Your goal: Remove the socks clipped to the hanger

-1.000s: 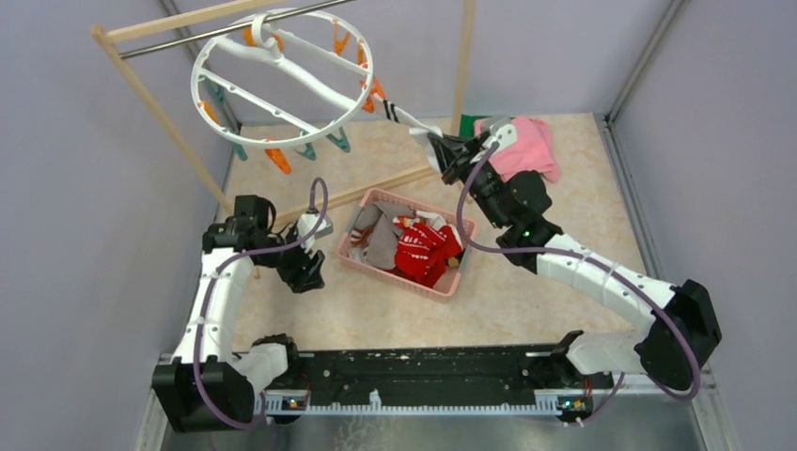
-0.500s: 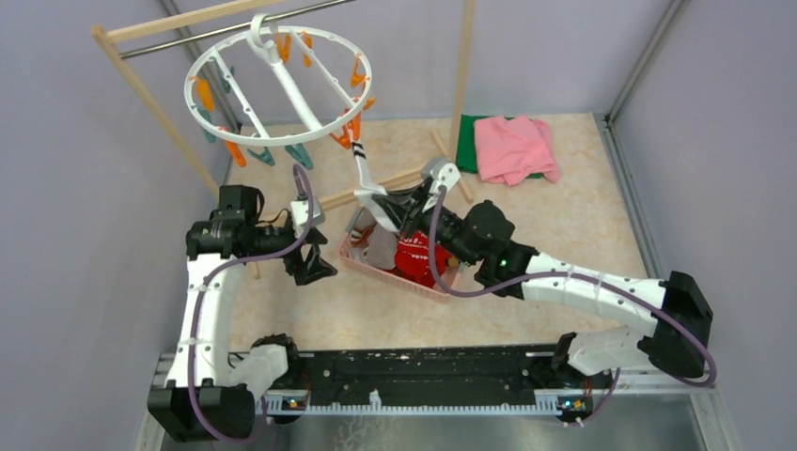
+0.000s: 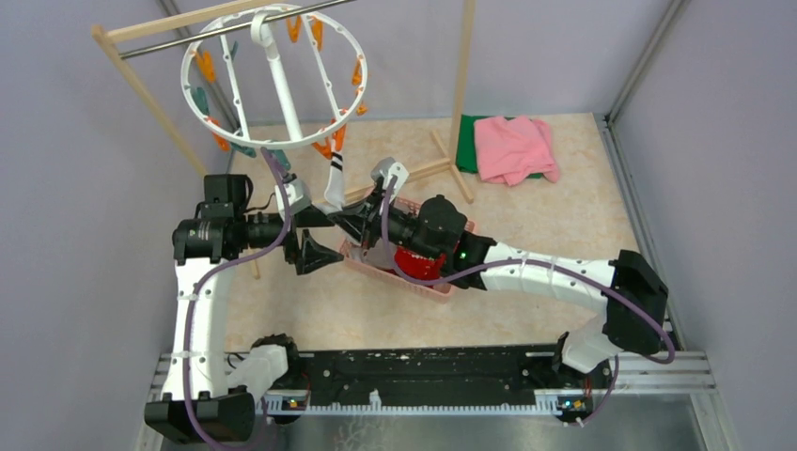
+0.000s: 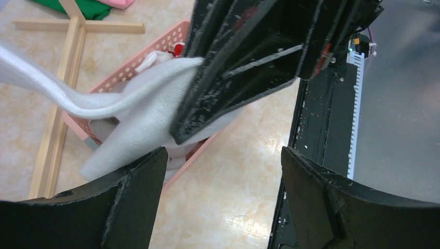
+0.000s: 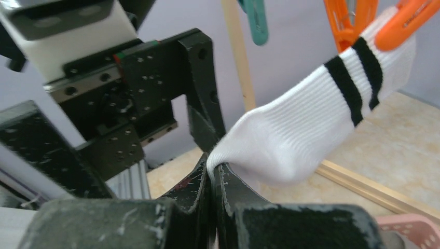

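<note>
The white hanger [image 3: 274,80] hangs from the rack's metal bar. A white sock with black stripes [image 3: 335,178] stays clipped at its cuff by an orange clip [image 5: 402,23]. My right gripper [image 5: 214,168] is shut on the sock's toe end [image 5: 306,135], with the sock slack; it sits above the basket's left end in the top view [image 3: 346,222]. My left gripper [image 3: 322,237] is open and empty, right beside the right gripper. The left wrist view shows the sock [image 4: 140,109] and the right gripper's fingers [image 4: 244,67] just beyond my open left gripper [image 4: 223,171].
A pink basket [image 3: 428,287] under the right gripper holds a red patterned sock [image 3: 414,261] and grey ones. The wooden rack's post [image 3: 462,66] and foot [image 3: 446,155] stand behind. Folded pink and green cloths [image 3: 512,146] lie at the back right.
My right arm swung left from the back right to the basket's left end, holding the sock. The hanger turned with it. My left arm rose toward the sock, gripper open.
</note>
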Available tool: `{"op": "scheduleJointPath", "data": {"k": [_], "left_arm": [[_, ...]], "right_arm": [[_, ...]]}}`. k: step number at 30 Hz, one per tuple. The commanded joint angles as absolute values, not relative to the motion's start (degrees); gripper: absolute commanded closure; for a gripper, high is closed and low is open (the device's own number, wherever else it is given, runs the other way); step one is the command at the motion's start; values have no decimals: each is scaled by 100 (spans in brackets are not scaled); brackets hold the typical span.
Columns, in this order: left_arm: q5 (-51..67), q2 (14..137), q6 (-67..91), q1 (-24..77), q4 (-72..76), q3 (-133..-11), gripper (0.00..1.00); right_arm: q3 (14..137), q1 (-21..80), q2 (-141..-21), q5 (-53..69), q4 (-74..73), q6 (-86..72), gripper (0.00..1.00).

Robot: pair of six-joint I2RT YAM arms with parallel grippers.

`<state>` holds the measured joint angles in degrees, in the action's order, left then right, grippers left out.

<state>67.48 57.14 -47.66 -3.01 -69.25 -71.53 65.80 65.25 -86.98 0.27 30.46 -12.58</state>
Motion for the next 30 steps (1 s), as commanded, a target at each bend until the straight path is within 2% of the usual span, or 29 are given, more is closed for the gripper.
{"op": "scheduleJointPath", "data": {"k": [1,5,11,13,15,17,19,21,27,30], "left_arm": [[7099,5618,-4180,-290,-5898,-7138,14],[6949,5607,-3980,-290,-5532,-7054,15],[6898,5612,-3580,-290,-4983,-7073,23],[6906,5618,-3460,-291,-4856,-7089,32],[6944,5647,-3433,-292,-4864,-7116,49],[6985,5661,-3447,-290,-4914,-7094,67],[6987,5653,-3470,-290,-4939,-7047,85],[6970,5641,-3472,-290,-4931,-6987,99],[7047,5584,-3428,-291,-4966,-6917,100],[7121,5562,-3386,-292,-5031,-6884,100]], "right_arm": [[6897,6590,-8679,756,3548,-2015,100],[6523,6582,-8641,1142,4411,-2664,100],[6741,6545,-8755,1250,4114,-3055,100],[6767,6506,-8775,1220,4021,-3147,100],[6718,6407,-8743,1186,4021,-3329,100],[6637,6249,-8664,1192,4052,-3606,96],[6503,6034,-8576,1300,4220,-3845,87],[6378,5739,-8521,1529,4392,-4056,70],[6824,5145,-8453,1780,3377,-3273,22],[7219,4681,-8815,2563,3621,-3490,13]]}}
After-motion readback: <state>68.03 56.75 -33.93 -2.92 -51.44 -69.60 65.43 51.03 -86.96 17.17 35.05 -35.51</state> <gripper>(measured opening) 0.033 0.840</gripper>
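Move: The white sock's foot, held in my closed right fingers, is about 3 cm ahead of my open left hand, 3 cm to its right and a little above. The orange clip holding the cuff sits some 10 cm ahead of my right hand and 8 cm up; from my left hand it is about 13 cm ahead, 1 cm to the right and 12 cm up. The pink basket lies some 12 cm right of both hands and roughly 30 cm below, 3 cm ahead of my right hand, 5 of my left. I pass the sock across: my left hand eases about 3 cm forward and 2 cm up, then shuts on the white foot. My right hand first draws back and up some 4 cm, rolling, then opens wide, lets the sock go and sweeps about 9 cm forward and a bit right, towards the clipped cuff. ##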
